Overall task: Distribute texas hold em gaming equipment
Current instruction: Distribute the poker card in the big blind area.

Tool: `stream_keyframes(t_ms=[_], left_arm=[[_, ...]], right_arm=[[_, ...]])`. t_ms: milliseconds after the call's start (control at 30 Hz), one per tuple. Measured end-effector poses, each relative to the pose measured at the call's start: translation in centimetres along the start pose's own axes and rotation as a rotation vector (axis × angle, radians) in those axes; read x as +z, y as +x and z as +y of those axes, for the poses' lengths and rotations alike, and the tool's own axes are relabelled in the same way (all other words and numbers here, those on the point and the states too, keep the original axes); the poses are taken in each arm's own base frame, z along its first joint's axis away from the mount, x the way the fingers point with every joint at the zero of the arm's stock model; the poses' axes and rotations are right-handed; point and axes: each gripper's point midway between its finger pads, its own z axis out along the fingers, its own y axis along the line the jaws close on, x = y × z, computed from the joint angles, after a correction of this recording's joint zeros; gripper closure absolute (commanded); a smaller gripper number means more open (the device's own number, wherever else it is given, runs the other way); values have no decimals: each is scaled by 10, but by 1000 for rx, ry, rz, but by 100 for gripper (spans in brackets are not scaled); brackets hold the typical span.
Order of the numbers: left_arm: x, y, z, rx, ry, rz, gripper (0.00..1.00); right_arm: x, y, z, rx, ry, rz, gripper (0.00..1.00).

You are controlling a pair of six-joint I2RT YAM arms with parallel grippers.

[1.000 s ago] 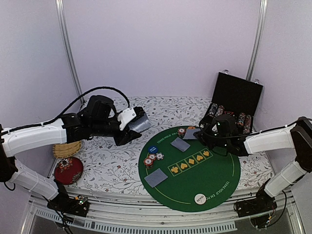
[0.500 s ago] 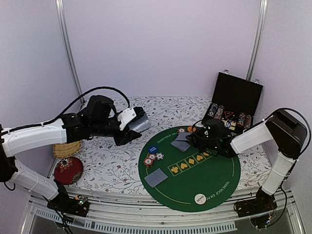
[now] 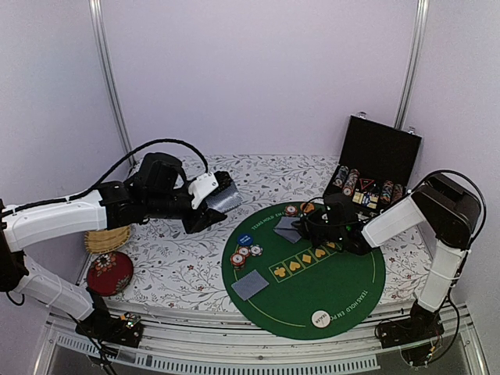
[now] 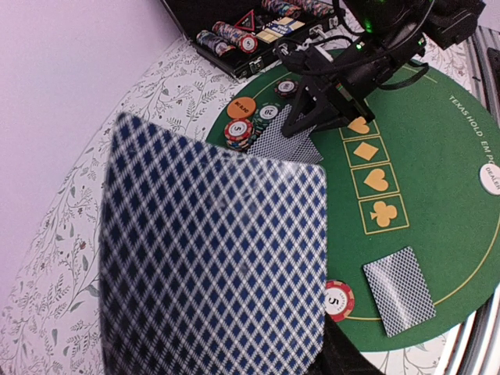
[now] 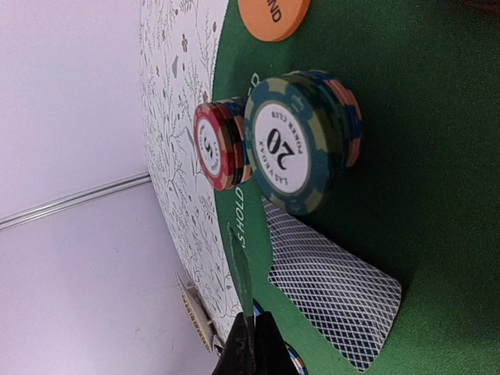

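My left gripper (image 3: 208, 200) hovers over the flowered cloth left of the green mat, holding a stack of playing cards (image 3: 225, 196). Their blue diamond backs (image 4: 211, 250) fill the left wrist view and hide the fingers. My right gripper (image 3: 305, 226) is low over the mat's far side, shut on one playing card seen edge-on (image 5: 242, 269). Just beside it another card (image 5: 332, 301) lies face down. A green 20 chip stack (image 5: 293, 144), a red chip stack (image 5: 219, 144) and an orange button (image 5: 273, 16) sit close by.
On the round green mat (image 3: 344, 289) lie a blue button (image 3: 244, 238), red chips (image 3: 244, 254), a face-down card (image 3: 250, 284) and a white dealer button (image 3: 319, 318). An open black chip case (image 3: 375, 168) stands at back right. A red cushion (image 3: 109, 273) and straw basket (image 3: 105, 238) lie left.
My right gripper has slid left across the mat's far side to the card and chips there, its arm folding in. The left arm with its cards has not moved.
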Motion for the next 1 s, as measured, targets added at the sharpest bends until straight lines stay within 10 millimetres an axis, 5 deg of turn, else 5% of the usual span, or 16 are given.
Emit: stream_keyframes(t_ms=[200,667,800,933,1000], left_arm=[[0,0,0,0,0,0,52],[-1,0,0,1,-1,-2,52],[-4,-3,1,2,-5,-13,52],[-5,-4,1,2,-5,-14,52],[-5,-4,1,2,-5,-15,52]], right_arm=[[2,0,-3,29,7,-1,70],[2,5,-6,34,19,29,40],[-5,7,4,28,2,38,28],[-15,10,20,19,-27,46,0],[-22,11,27,11,-36,49,1]])
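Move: The right hand still grips the new poker card, and its big blind spot, where one card already lies, is some 3 cm to this hand's left, barely 1 cm farther out and about 4 cm below. The green chip stack stands about 5 cm ahead and 1 cm right of the hand, the red one about 8 cm ahead and 2 cm left. From the left hand, keeping its deck, that spot is about 10 cm ahead, 17 cm right and 20 cm below. The right hand stays almost in place over the big blind card, easing down by about half a centimetre as its shut fingers begin to part and let go of the poker card they held. They go on spreading until nearly wide open, while the hand draws back a trifle and then climbs about 4 cm away from the two cards, its wrist hardly turning. ##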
